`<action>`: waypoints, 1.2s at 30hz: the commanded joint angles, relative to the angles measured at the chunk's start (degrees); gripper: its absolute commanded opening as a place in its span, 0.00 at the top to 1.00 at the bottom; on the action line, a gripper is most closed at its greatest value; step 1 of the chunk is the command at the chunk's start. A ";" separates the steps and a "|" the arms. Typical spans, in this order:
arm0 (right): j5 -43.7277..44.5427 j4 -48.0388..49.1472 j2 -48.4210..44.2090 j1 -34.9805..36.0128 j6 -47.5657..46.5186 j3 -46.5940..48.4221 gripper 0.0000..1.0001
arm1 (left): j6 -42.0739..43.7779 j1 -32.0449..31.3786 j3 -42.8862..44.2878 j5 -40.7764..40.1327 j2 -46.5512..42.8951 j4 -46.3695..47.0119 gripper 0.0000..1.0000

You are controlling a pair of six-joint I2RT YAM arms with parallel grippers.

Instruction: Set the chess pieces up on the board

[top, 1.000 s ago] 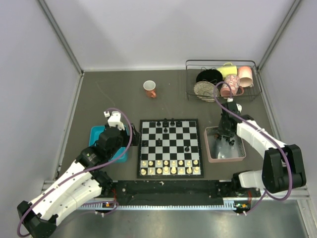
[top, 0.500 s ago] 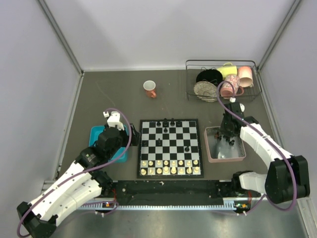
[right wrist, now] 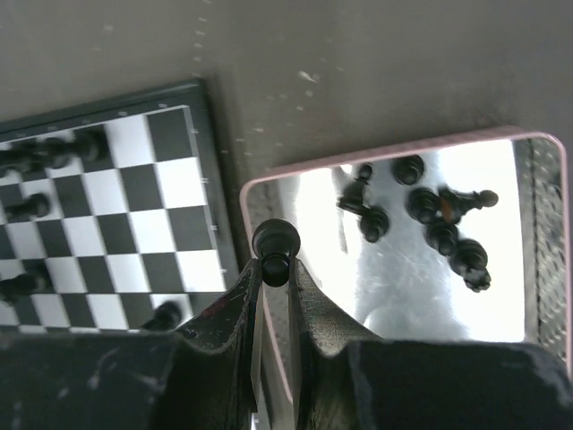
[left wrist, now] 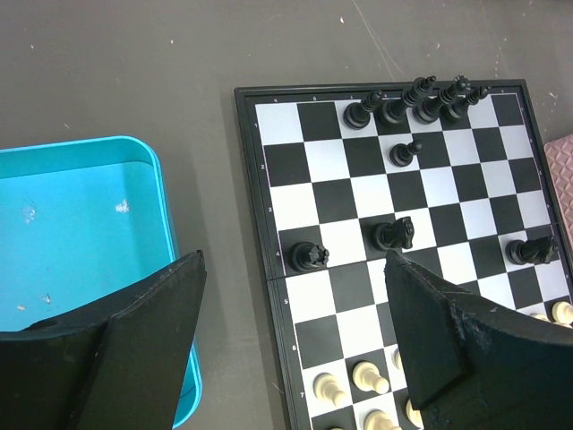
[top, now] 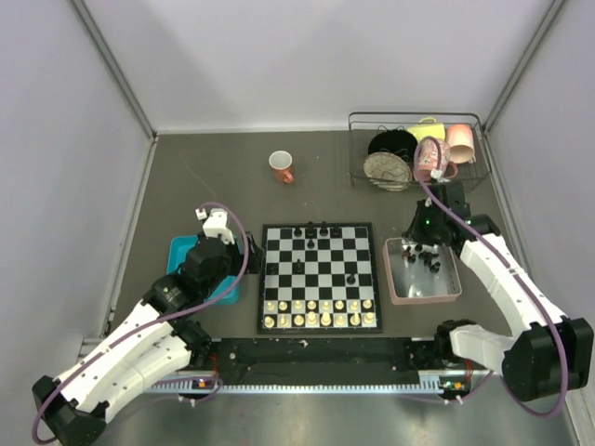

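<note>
The board (top: 316,279) lies between my arms. A few black chess pieces (left wrist: 412,98) line its far row, and others (left wrist: 394,235) stand scattered mid-board. Several more black pieces (right wrist: 430,215) lie in the pink tray (top: 425,300). My right gripper (right wrist: 275,269) is shut on a black pawn (right wrist: 276,240), held above the tray's left rim (right wrist: 246,193), close to the board's edge (right wrist: 208,161). My left gripper (left wrist: 295,269) hangs open over the board's left border, with nothing between its fingers; a black rook (left wrist: 306,257) stands below it.
Cream-white pieces (top: 319,312) fill the board's two near rows. A teal tray (left wrist: 81,233) sits left of the board. An orange cup (top: 281,167) stands behind the board. A wire rack (top: 418,149) with cups and bowls stands at the back right.
My right gripper has risen out of the pink tray and shifted to its far left rim, carrying the black pawn. The left arm has not moved.
</note>
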 commanded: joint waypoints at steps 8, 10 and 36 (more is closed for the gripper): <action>1.24 -0.48 11.40 17.97 0.98 16.58 0.99 | -0.16 -0.17 0.14 0.08 -0.30 2.08 0.14; 2.90 -0.57 16.49 21.31 0.90 20.26 0.99 | -0.25 -0.08 -0.04 0.08 -0.65 1.99 0.15; 9.07 3.48 41.30 33.71 4.85 31.01 0.98 | 0.10 -0.17 -1.27 -1.06 -2.50 0.76 0.14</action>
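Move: The right hand already holds a black pawn, above the far left part of the tray. The pawn's empty square, in front of the black queen, lies about 21 cm left, 3 cm ahead and 9 cm below the hand. The pawn in place is 3 cm left of that square, the queen 3 cm beyond it, the king 3 cm beyond and 3 cm left, the bishop 3 cm beyond and 3 cm right. From the left hand, the square is roughly 18 cm right, 7 cm ahead and 13 cm below. The right hand swings the pinched pawn about 21 cm to the left, out of the space over the tray and across the chessboard, drifting a little forward, rising some 4 cm and then sinking about 10 cm towards the empty square in front of the queen. On the way it turns some 25 degrees counter-clockwise and tips its fingers slightly steeper, keeps them shut on the pawn, and eases almost to a stop. ##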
